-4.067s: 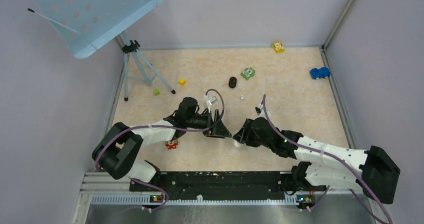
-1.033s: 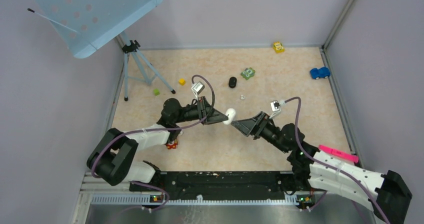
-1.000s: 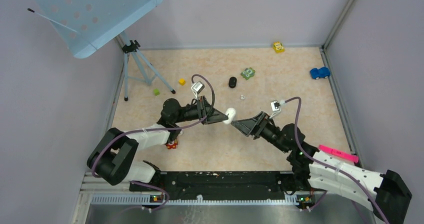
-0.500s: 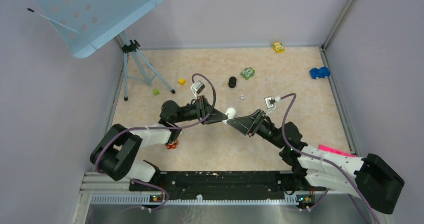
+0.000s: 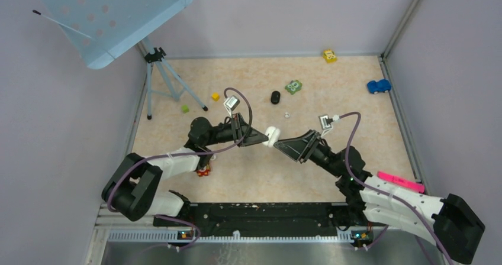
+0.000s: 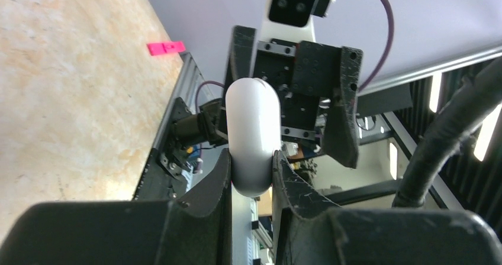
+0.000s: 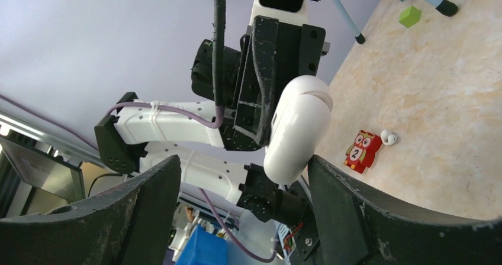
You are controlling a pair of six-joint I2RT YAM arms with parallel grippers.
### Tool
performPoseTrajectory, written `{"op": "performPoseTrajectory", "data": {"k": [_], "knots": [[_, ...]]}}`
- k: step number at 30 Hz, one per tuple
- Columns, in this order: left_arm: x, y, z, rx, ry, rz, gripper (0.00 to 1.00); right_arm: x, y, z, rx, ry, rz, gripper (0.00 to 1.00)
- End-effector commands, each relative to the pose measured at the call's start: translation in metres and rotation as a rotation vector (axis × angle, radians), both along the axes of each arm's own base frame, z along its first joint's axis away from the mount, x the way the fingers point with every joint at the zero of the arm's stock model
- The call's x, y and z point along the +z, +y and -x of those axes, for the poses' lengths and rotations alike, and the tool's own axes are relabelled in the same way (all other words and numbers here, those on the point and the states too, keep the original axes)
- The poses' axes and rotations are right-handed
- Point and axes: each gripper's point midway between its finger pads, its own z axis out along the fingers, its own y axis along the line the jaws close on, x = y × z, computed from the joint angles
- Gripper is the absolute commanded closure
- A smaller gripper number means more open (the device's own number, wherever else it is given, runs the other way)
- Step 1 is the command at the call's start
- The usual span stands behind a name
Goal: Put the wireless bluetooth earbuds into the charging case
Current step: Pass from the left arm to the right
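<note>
My left gripper (image 5: 266, 139) is shut on the white charging case (image 5: 272, 136) and holds it in the air above the middle of the table. In the left wrist view the case (image 6: 253, 129) stands pinched between the fingers (image 6: 218, 176). My right gripper (image 5: 277, 143) is open, with its tips at the case's free end. In the right wrist view the case (image 7: 298, 129) hangs between the spread fingers (image 7: 148, 194), close to the right one. One white earbud (image 5: 286, 115) lies on the table behind the grippers. Another white earbud (image 7: 388, 137) lies beside the red owl toy (image 7: 362, 151).
A small black oval thing (image 5: 275, 97) and a green toy (image 5: 293, 87) lie further back. A yellow toy (image 5: 330, 55) and a blue car (image 5: 378, 86) are at the back right. A tripod (image 5: 163, 78), a yellow cube (image 5: 215, 96) and a green cube (image 5: 185, 108) are at the left. A pink tag (image 5: 400, 181) lies by the right arm.
Four seconds ago both grippers were low near the table; now the left holds the case up. Over the last second the right gripper's tips shifted slightly at the case's end.
</note>
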Motion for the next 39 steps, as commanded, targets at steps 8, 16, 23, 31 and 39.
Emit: {"op": "performPoseTrajectory", "data": {"k": [8,16,23,31,39], "knots": [[-0.035,0.002,-0.01,0.048,0.053,-0.118,1.0,0.046,-0.01,0.014,0.013,-0.112,-0.051,0.26],[-0.037,0.007,-0.013,0.048,0.091,-0.123,1.0,0.011,-0.019,0.004,-0.061,-0.063,0.228,0.22],[-0.042,0.009,-0.02,0.061,0.16,-0.162,1.0,-0.01,-0.033,-0.002,-0.114,-0.048,0.439,0.2],[-0.041,0.007,-0.025,0.048,0.318,-0.274,1.0,-0.018,-0.052,-0.018,-0.2,-0.299,0.797,0.2],[-0.057,0.01,-0.018,-0.028,0.63,-0.493,1.0,-0.031,-0.035,-0.019,-0.245,-0.747,1.096,0.23]]}}
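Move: My left hand already grips the white charging case, its middle about 2 cm to that hand's right; my open right gripper stands some 5 cm right, 3 cm back and 3 cm higher. From my right hand the case lies roughly 4 cm ahead, 4 cm left and 3 cm below. On the table, some 25 cm under that hand, sit a small white earbud about 20 cm ahead and 2 cm right, and a black case 27 cm ahead and 2 cm left. I back my right hand off the case, still open, ending about 4 cm lower and 3 cm to the right, and swing it some 60 degrees: mostly a counter-clockwise roll seen from behind the wrist, with the fingers dipping. My left hand keeps its pinch on the case, sinks about 6 cm, comes up 2 again and eases 3 cm forward, its fingers tipping downward. ##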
